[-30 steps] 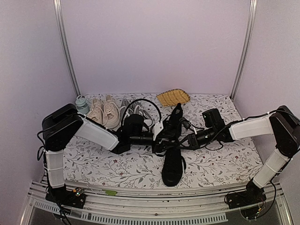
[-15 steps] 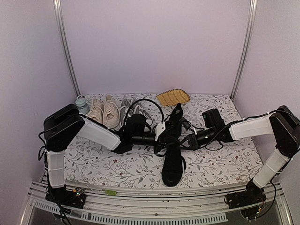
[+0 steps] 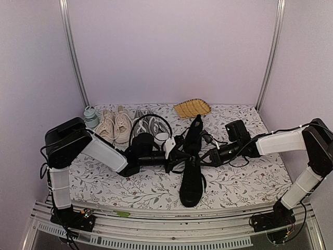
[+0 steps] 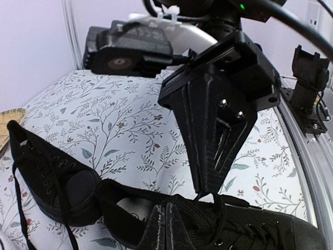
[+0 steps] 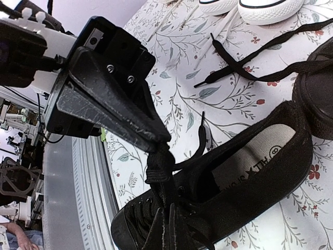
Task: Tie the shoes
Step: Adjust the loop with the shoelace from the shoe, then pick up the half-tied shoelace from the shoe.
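Note:
One black shoe (image 3: 191, 182) lies mid-table with its toe toward the near edge; the other shoe (image 3: 195, 131) lies just behind it. Over the near shoe's laces my two grippers meet tip to tip. My left gripper (image 3: 179, 152) comes from the left, my right gripper (image 3: 204, 155) from the right. In the left wrist view my left gripper (image 4: 162, 208) is shut on a black lace strand of the shoe (image 4: 260, 232). In the right wrist view my right gripper (image 5: 166, 211) is shut on the lace below a bunched knot (image 5: 161, 166). The left fingers (image 5: 119, 112) pinch that knot from above.
A beige pair (image 3: 115, 125) and a grey pair with white toe caps (image 3: 150, 124) stand at the back left, beside a pale blue jar (image 3: 90, 115). A woven yellow tray (image 3: 192, 108) sits at the back. A loose black lace (image 5: 244, 60) trails over the floral cloth.
My left gripper has shut on the lace, then drawn back a little to the left. The right arm and both shoes stay where they were.

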`<state>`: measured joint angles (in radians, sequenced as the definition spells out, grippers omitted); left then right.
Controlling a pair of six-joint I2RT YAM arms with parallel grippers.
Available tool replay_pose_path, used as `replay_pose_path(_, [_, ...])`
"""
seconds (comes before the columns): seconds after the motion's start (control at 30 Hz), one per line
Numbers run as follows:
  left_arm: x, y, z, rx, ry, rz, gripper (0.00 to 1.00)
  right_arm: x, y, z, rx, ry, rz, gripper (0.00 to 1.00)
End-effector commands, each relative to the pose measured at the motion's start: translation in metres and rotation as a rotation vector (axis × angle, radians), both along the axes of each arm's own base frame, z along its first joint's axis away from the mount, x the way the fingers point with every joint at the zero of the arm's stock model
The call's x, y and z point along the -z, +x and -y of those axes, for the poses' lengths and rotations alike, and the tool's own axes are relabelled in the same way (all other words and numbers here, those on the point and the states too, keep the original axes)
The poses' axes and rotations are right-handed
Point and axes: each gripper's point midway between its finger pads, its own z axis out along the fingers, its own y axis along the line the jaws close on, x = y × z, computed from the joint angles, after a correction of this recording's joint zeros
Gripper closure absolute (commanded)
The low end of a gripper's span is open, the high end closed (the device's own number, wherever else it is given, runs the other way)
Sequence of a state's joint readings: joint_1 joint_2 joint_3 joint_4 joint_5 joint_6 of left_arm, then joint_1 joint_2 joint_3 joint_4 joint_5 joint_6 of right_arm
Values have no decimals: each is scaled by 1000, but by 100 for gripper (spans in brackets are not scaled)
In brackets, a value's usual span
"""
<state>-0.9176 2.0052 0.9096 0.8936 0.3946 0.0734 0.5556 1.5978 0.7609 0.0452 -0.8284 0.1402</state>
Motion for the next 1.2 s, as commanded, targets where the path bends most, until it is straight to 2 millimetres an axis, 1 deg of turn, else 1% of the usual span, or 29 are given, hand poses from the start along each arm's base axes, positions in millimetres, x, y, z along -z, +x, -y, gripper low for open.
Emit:
replay_pose_path(0.0, [-10,20,-17,-107,-30,7,100,-5,0,2,-3,-1,16,100])
replay_pose_path(0.07, [-4,27,-25,-159,-20,-3,100,-6,0,1,-10,5,17,100])
replay_pose_path(0.1, [-1,30,-29,-182,-18,-4,97,-5,0,0,-14,10,15,100])
replay_pose_path(0.17, [2,28,-34,-185,-17,4,83,-6,1,-3,-21,20,6,100])
replay_pose_path(0.2, [-9,26,-35,-179,-33,29,75,-5,1,-4,-23,21,0,100])
replay_pose_path(0.3, [-16,26,-48,-198,-28,70,46,-4,2,-5,-25,24,1,100])
replay_pose_path(0.37, [-26,25,-61,-190,-43,98,31,-5,1,-5,-30,28,3,100])
replay_pose_path(0.4, [-31,20,-64,-159,-47,121,29,-5,1,-4,-31,27,4,100])
replay_pose_path(0.47, [-35,6,-66,-77,-11,187,28,-4,1,-5,-36,23,7,100])
replay_pose_path(0.53, [-35,-4,-61,7,73,293,29,-4,1,-5,-40,21,11,100])
replay_pose_path(0.6, [-28,-11,-52,75,164,374,27,-5,1,-5,-42,26,16,100])
replay_pose_path(0.7, [-20,-17,-39,152,260,525,21,-6,1,-6,-49,34,21,100])
replay_pose_path(0.8, [-9,-21,-26,207,329,653,16,-6,2,-6,-54,34,26,100])
replay_pose_path(0.93, [8,-37,-6,290,374,763,11,-7,4,-8,-60,38,33,100])
replay_pose_path(1.0, [15,-39,-2,298,380,784,11,-7,4,-9,-65,38,31,100])
replay_pose_path(1.1, [21,-35,-1,285,396,799,11,-5,5,-10,-70,36,22,100])
replay_pose_path(1.17, [21,-27,1,241,402,810,12,-4,5,-10,-71,34,24,100])
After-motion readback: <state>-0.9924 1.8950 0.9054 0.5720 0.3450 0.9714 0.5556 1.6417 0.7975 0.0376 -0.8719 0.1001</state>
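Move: Hanging at the right fingertips, the black lace loop lies roughly 3 cm back, 2 cm right and 2 cm below the left hand's shut fingers. The shoe being tied has its middle about 6 cm back, 1 cm right and 7 cm below that hand; the other black shoe is some 12 cm ahead, 2 cm right and equally low. From the right hand, the loop is about 2 cm back, 2 cm left and 1 cm lower. Opening wide, the left fingers let go of the lace and draw about 6 cm left, dipping forward and down before lifting. The left hand then arcs over to the right, back and down towards the loop, ending some 4 cm nearer the base than it began, rolled about 40 degrees with its fingers tipped lower, open astride the lace. The right hand keeps its pinch, almost still. ##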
